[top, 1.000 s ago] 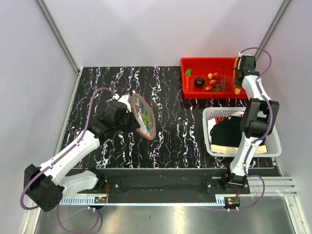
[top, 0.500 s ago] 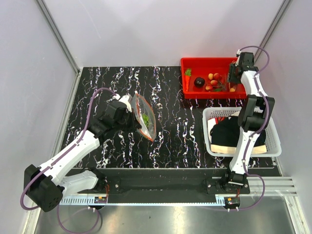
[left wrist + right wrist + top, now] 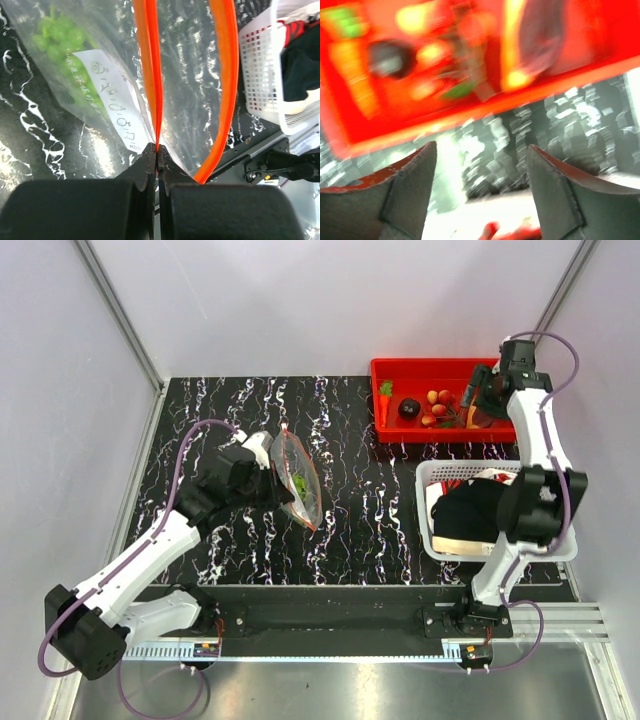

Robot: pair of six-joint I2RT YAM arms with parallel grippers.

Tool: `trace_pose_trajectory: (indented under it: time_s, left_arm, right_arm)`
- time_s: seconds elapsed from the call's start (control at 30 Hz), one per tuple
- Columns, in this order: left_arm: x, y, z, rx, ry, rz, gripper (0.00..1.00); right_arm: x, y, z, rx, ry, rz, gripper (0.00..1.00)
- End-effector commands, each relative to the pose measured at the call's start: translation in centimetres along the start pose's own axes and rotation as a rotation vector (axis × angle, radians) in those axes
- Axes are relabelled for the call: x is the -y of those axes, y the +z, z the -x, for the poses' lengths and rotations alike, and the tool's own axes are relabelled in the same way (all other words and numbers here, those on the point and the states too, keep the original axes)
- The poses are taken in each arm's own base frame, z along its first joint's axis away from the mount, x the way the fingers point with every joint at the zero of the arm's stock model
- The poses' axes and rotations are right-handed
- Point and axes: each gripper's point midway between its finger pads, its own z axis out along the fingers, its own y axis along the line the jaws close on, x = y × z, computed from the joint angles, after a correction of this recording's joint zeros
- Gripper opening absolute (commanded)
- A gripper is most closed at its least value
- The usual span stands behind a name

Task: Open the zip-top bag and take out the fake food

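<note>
My left gripper is shut on the orange-red zip strip of the clear zip-top bag, holding it above the table with its mouth spread. In the left wrist view the closed left gripper pinches one strip, and round green bits and a white label show inside the zip-top bag. Other fake food lies in the red tray: a carrot, a dark purple piece and tomatoes. My right gripper hangs open and empty over the tray's right end; its wrist view is blurred.
A white mesh basket with dark and cream cloth items stands at the right, under my right arm. It also shows in the left wrist view as the basket. Grey walls close in the black marbled table on three sides.
My right gripper has opened over the red tray's right end, letting go of a large orange and dark piece, and its wrist has swung right. The left gripper has kept its hold on the bag.
</note>
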Motion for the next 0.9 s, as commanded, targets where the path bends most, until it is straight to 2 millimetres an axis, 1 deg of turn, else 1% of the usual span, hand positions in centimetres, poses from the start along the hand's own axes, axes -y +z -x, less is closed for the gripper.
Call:
trace_pose_trajectory:
  time_s: [0.0, 0.03, 0.1, 0.13, 0.2, 0.23, 0.27, 0.33, 0.37, 0.4, 0.43, 0.47, 0.53, 0.57, 0.6, 0.63, 0.67, 0.7, 0.8, 0.87]
  left_arm:
    - [3.5, -1.6, 3.1, 0.093, 0.043, -0.136, 0.0]
    - [3.6, -1.7, 3.1, 0.093, 0.045, -0.142, 0.0]
    - [3.9, -1.8, 3.2, 0.091, 0.05, -0.153, 0.0]
    - [3.9, -1.8, 3.1, 0.088, 0.051, -0.154, 0.0]
    - [3.9, -1.8, 3.0, 0.087, 0.052, -0.156, 0.0]
    - [3.9, -1.8, 3.0, 0.087, 0.05, -0.156, 0.0]
    - [4.0, -1.9, 3.1, 0.089, 0.048, -0.163, 0.0]
    - [4.2, -1.9, 3.1, 0.091, 0.038, -0.169, 0.0]
    - [4.3, -2.0, 3.2, 0.096, 0.035, -0.177, 0.0]
    - [4.5, -2.0, 3.3, 0.098, 0.029, -0.183, 0.0]
    - [4.6, -2.0, 3.4, 0.104, 0.026, -0.189, 0.0]
    - [4.7, -2.0, 3.5, 0.107, 0.022, -0.19, 0.0]
    - [4.7, -2.1, 3.5, 0.108, 0.018, -0.191, 0.0]
    - [4.9, -2.2, 3.7, 0.112, 0.015, -0.197, 0.0]
    - [5.0, -2.2, 3.7, 0.114, 0.01, -0.197, 0.0]
    - [5.2, -2.3, 3.9, 0.116, 0.009, -0.206, 0.0]
    - [5.3, -2.4, 4.0, 0.119, 0.008, -0.21, 0.0]
    - [5.4, -2.5, 4.0, 0.118, 0.007, -0.214, 0.0]
    - [5.9, -3.2, 4.3, 0.133, 0.007, -0.231, 0.0]
    - [6.2, -3.7, 4.4, 0.142, -0.001, -0.245, 0.0]
  right_arm:
    - [-10.5, -9.1, -1.3, 0.059, -0.041, 0.357, 0.77]
    - [-14.7, -11.4, -3.6, 0.04, -0.112, 0.457, 0.75]
    - [-18.6, -14.1, -6.1, 0.021, -0.191, 0.549, 0.73]
    - [-22.4, -16.7, -9.3, -0.006, -0.264, 0.627, 0.73]
    - [-25.2, -19.1, -12.3, -0.029, -0.319, 0.688, 0.7]
    - [-26.2, -20.5, -13.4, -0.037, -0.326, 0.707, 0.69]
    - [-28.2, -22.4, -16.0, -0.056, -0.378, 0.745, 0.68]
    - [-29.4, -24.4, -17.5, -0.047, -0.398, 0.775, 0.66]
    - [-30.5, -25.9, -19.0, -0.055, -0.417, 0.812, 0.65]
    - [-30.9, -26.2, -19.8, -0.071, -0.412, 0.832, 0.58]
    - [-31.6, -27.1, -20.6, -0.093, -0.391, 0.869, 0.57]
    - [-32.6, -28.1, -21.4, -0.102, -0.391, 0.922, 0.55]
    - [-33.5, -28.2, -23.0, -0.142, -0.377, 0.94, 0.43]
    - [-34.2, -28.6, -23.8, -0.151, -0.386, 0.97, 0.36]
    - [-34.5, -28.4, -24.3, -0.162, -0.385, 0.974, 0.32]
    - [-35.1, -28.0, -24.7, -0.17, -0.375, 0.982, 0.24]
    - [-35.3, -27.4, -25.2, -0.185, -0.371, 0.97, 0.21]
    - [-35.6, -26.3, -25.8, -0.204, -0.369, 0.947, 0.18]
    - [-36.1, -24.3, -26.4, -0.21, -0.37, 0.904, 0.16]
    - [-36.4, -23.3, -26.3, -0.196, -0.365, 0.883, 0.16]
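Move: The bag's free orange rim lies about 24 cm back, 42 cm left and 5 cm above the right hand; the grapes inside the bag are about 15 cm back, 41 cm left and 13 cm lower. In the tray, the tomatoes sit roughly 6 cm ahead and 9 cm left, the black fruit 5 cm ahead and 17 cm left, both some 12 cm down. From the left hand, which already pinches the bag, that rim is about 6 cm ahead, 6 cm right and 3 cm up. Right hand sweeps about 44 cm left and 24 cm back to the bag's free rim, rising and nearly closing. ##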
